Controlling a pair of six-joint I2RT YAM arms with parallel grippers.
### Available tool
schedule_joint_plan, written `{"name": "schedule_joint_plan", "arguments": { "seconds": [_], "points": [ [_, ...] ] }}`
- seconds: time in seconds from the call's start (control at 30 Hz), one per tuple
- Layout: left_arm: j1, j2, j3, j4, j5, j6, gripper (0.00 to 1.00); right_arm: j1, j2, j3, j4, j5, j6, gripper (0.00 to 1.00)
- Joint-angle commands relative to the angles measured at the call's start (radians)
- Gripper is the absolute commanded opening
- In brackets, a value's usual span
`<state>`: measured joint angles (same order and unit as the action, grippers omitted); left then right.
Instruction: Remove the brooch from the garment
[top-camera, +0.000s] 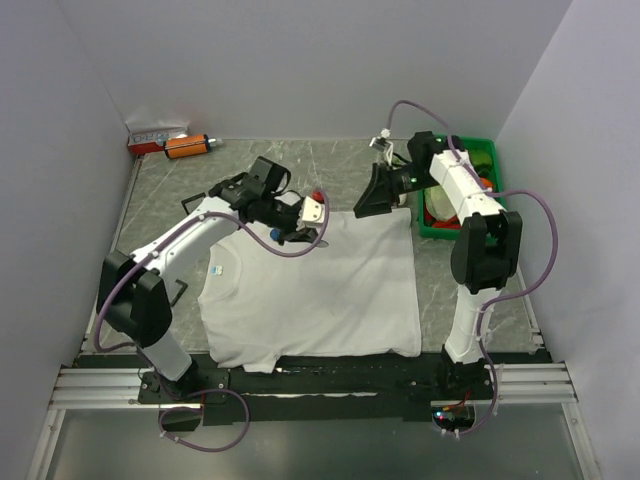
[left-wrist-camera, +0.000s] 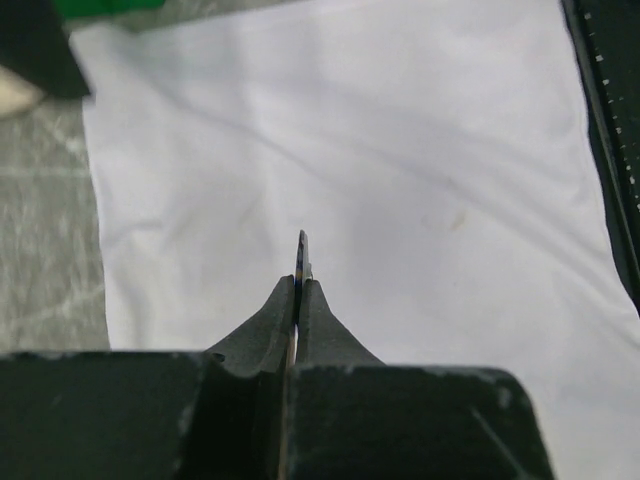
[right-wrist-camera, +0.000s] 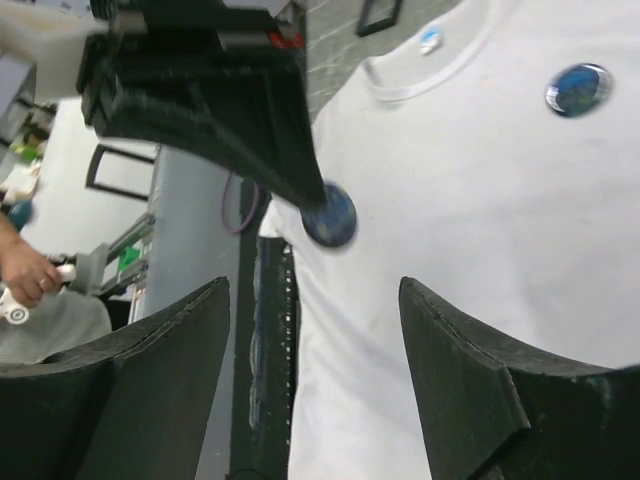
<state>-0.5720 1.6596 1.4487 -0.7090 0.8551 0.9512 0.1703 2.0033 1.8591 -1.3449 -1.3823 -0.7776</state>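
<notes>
The garment (top-camera: 320, 285) is a white T-shirt lying flat, its neck to the left with a small light-blue label (right-wrist-camera: 430, 38). My left gripper (top-camera: 312, 228) hangs over the shirt's far part, shut on the brooch (left-wrist-camera: 301, 250), which shows edge-on as a thin dark-blue sliver between the fingertips (left-wrist-camera: 315, 300). In the right wrist view the same brooch (right-wrist-camera: 330, 216) is a round dark-blue disc pinched at the tip of the left finger, above the cloth. My right gripper (right-wrist-camera: 313, 290) stands open by the shirt's far right corner (top-camera: 378, 200), holding nothing. Another shiny blue disc (right-wrist-camera: 578, 88) lies on the shirt near the neck.
A green bin (top-camera: 487, 150) with coloured items stands at the back right, beside the right arm. An orange object (top-camera: 188, 145) and a red-and-white box (top-camera: 150, 140) sit at the back left. Black square frames (right-wrist-camera: 380, 15) lie left of the shirt. A black rail (top-camera: 330, 365) borders the near edge.
</notes>
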Motion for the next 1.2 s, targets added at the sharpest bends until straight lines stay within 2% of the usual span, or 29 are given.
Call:
{"name": "schedule_joint_plan", "arguments": {
  "seconds": [0.0, 0.17, 0.23, 0.3, 0.33, 0.37, 0.4, 0.57, 0.7, 0.83, 0.93, 1.17],
  "points": [
    [0.049, -0.108, -0.054, 0.035, -0.073, -0.093, 0.01, -0.031, 0.008, 0.023, -0.194, 0.038, -0.003, 0.8],
    [0.08, -0.196, -0.151, 0.031, -0.186, -0.094, 0.01, -0.031, -0.018, -0.017, -0.135, 0.052, 0.04, 0.89],
    [0.083, -0.227, -0.178, 0.036, -0.26, -0.121, 0.01, -0.034, -0.031, -0.021, -0.094, 0.087, 0.081, 0.95],
    [0.084, -0.245, -0.198, 0.028, -0.338, -0.115, 0.01, -0.032, -0.049, -0.038, 0.023, 0.138, 0.148, 0.95],
    [0.086, -0.253, -0.206, 0.031, -0.364, -0.115, 0.01, -0.029, -0.072, -0.053, 0.054, 0.217, 0.203, 0.95],
    [0.087, -0.267, -0.215, 0.037, -0.395, -0.121, 0.01, -0.028, -0.081, -0.057, 0.076, 0.25, 0.215, 0.95],
    [0.092, -0.273, -0.227, 0.042, -0.419, -0.129, 0.01, -0.023, -0.089, -0.06, 0.102, 0.29, 0.228, 1.0],
    [0.124, -0.287, -0.238, 0.01, -0.517, -0.129, 0.01, -0.023, -0.182, -0.141, 0.301, 0.42, 0.337, 1.0],
    [0.153, -0.276, -0.269, 0.045, -0.657, -0.147, 0.01, -0.002, -0.21, -0.173, 0.375, 0.527, 0.408, 1.0],
    [0.19, -0.224, -0.289, 0.104, -0.821, -0.158, 0.01, 0.014, -0.227, -0.192, 0.382, 0.543, 0.409, 1.0],
    [0.202, -0.144, -0.294, 0.18, -1.002, -0.192, 0.01, 0.034, -0.241, -0.198, 0.398, 0.606, 0.431, 1.0],
    [0.262, 0.121, -0.177, 0.219, -1.246, -0.252, 0.01, 0.044, -0.261, -0.218, 0.411, 0.652, 0.44, 1.0]
  ]
}}
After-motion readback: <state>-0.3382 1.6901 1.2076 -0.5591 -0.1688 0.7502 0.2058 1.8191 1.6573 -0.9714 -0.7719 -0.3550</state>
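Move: From the left hand, already shut on a removed brooch, the garment's neckline lies about 24 cm to the left, 9 cm ahead and 19 cm below. The remaining brooch is some 12 cm left and 16 cm ahead. The black frame lies beyond the garment, roughly 34 cm left and 27 cm ahead of this hand. From the empty right hand the neckline is around 34 cm left, 4 cm ahead and 23 cm below. Sweeping about 24 cm left above the garment towards its neckline, the left hand keeps its pinch on the brooch, bearing forward some 11 cm and sinking about as much, mostly late. Its fingers swing counter-clockwise from pointing right to pointing forward and steeply down. The empty right hand opens fully, sinks 5 to 6 cm, edges right and forward, and tips its fingers down. ##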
